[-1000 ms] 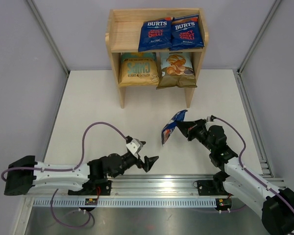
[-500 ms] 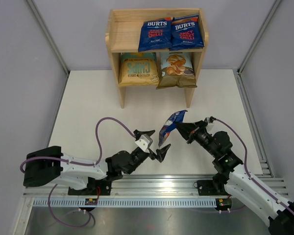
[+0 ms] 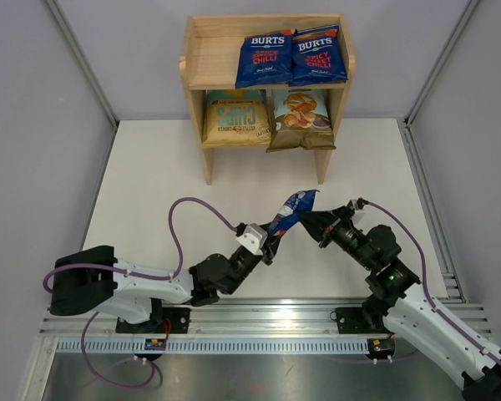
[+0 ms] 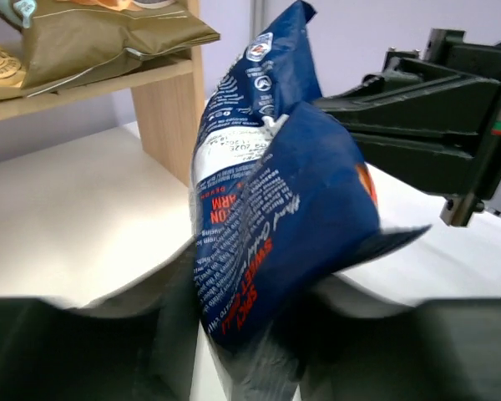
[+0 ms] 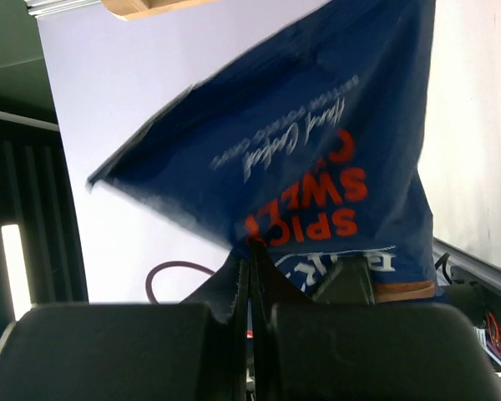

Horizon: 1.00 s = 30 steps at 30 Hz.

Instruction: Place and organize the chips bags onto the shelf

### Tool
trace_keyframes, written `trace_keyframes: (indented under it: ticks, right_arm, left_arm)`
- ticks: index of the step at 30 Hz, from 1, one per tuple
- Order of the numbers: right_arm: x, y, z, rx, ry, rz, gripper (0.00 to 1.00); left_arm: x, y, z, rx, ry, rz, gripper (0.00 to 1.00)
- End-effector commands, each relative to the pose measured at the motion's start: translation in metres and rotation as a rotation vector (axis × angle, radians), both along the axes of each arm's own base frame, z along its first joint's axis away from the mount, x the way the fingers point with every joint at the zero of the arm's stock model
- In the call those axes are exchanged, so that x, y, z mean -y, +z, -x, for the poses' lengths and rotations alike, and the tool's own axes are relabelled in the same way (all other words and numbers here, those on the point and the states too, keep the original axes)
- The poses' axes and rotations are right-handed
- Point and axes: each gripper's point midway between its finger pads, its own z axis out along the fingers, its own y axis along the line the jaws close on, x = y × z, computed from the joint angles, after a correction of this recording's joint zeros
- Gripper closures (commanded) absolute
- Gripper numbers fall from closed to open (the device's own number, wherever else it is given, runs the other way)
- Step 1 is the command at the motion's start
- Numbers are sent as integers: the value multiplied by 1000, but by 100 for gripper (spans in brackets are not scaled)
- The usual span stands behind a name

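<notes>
A small dark-blue Burts bag point(image 3: 292, 209) hangs above the table between my two grippers. My right gripper point(image 3: 305, 219) is shut on its upper side edge; in the right wrist view the bag point(image 5: 317, 167) sits pinched at the closed fingertips point(image 5: 252, 251). My left gripper point(image 3: 271, 244) is open, its jaws standing either side of the bag's lower end point(image 4: 275, 209). The wooden shelf point(image 3: 209, 58) stands at the back. Two Burts bags point(image 3: 264, 60) point(image 3: 318, 55) lie on its top tier; the yellow bag point(image 3: 236, 119) and the Cassava bag point(image 3: 299, 119) stand below.
The left arm's purple cable point(image 3: 192, 209) loops over the table. A metal rail point(image 3: 259, 322) runs along the near edge under both arm bases. Grey walls close the sides and back. The top tier's left half is bare wood.
My left gripper has moved right and up from the table's front to the hanging bag, and its open jaws now stand round the bag's lower end. The right gripper has barely moved.
</notes>
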Motion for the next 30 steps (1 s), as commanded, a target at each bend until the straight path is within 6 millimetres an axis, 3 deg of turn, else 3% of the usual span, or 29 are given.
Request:
trace_keyframes:
  ticks: [1, 4, 5, 6, 7, 8, 9, 10, 12, 15, 18, 23, 24, 25, 26, 27, 28, 30]
  right_arm:
    - [3, 33, 7, 72, 3, -45, 100]
    - [7, 34, 8, 93, -21, -21, 92]
    - [9, 34, 6, 99, -38, -1, 73]
    - [12, 34, 6, 136, -58, 48, 61]
    - [16, 47, 8, 172, -78, 69, 48]
    - [21, 35, 2, 183, -123, 177, 23]
    - [28, 55, 5, 239, -153, 198, 17]
    - [34, 40, 2, 208, -180, 291, 13]
    - [51, 52, 0, 286, -261, 405, 5]
    - [54, 53, 0, 420, -262, 581, 4]
    - [28, 66, 19, 662, -90, 663, 4]
    - [-10, 96, 77, 985, 228, 507, 4]
    - [-15, 95, 80, 991, 264, 481, 5]
    - [-16, 110, 86, 1064, 256, 426, 5]
    - [-19, 115, 98, 1075, 315, 354, 5]
    - [-24, 110, 98, 1069, 341, 319, 5]
    - [-21, 128, 107, 1165, 318, 250, 5]
    - [-26, 131, 111, 1153, 376, 182, 5]
  left_arm:
    - [-8, 41, -5, 23, 59, 128, 79]
    - [-16, 51, 0, 2, 41, 168, 86]
    - [-17, 48, 1, -10, 31, 160, 87]
    - [-22, 58, 3, -26, 22, 204, 87]
    - [-23, 59, 6, -31, 4, 209, 87]
    - [-24, 55, 8, -33, -5, 177, 87]
    - [-27, 63, 12, -70, -31, 234, 87]
    - [-28, 60, 16, -84, -53, 216, 87]
    - [-32, 60, 21, -131, -82, 246, 87]
    - [-45, 75, 32, -202, -166, 333, 86]
    - [-59, 97, 48, -260, -300, 439, 85]
    - [-91, 135, 62, -303, -381, 582, 86]
    - [-94, 140, 65, -325, -396, 608, 87]
    - [-95, 151, 70, -327, -426, 628, 87]
    - [-95, 155, 72, -334, -444, 640, 87]
    - [-93, 160, 78, -353, -483, 656, 87]
    - [-94, 169, 81, -347, -515, 689, 87]
    - [-88, 176, 91, -365, -586, 720, 87]
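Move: The last chilli bag, still pinched by the right hand, has its middle about 6 cm ahead of the left hand, 5 cm to its right and 2 cm above; the left fingers already straddle its near end. From the right hand that middle lies some 2 cm ahead, 3 cm left and 2 cm lower. The brown chips bag on the lower shelf is roughly 30 cm ahead of the left hand, 8 cm right and 5 cm up; the yellow chips bag beside it, equally far ahead and high, 11 cm left. The left fingers finish closing on the near end of the chilli bag; then the right hand opens wide and lets go. Keeping its pinch, the left hand carries the bag up about 15 cm, left and back, rolling its right side up and turning clockwise. The right hand rises and draws back, swaying right then left, while tipping its fingers upward some 50 degrees. ##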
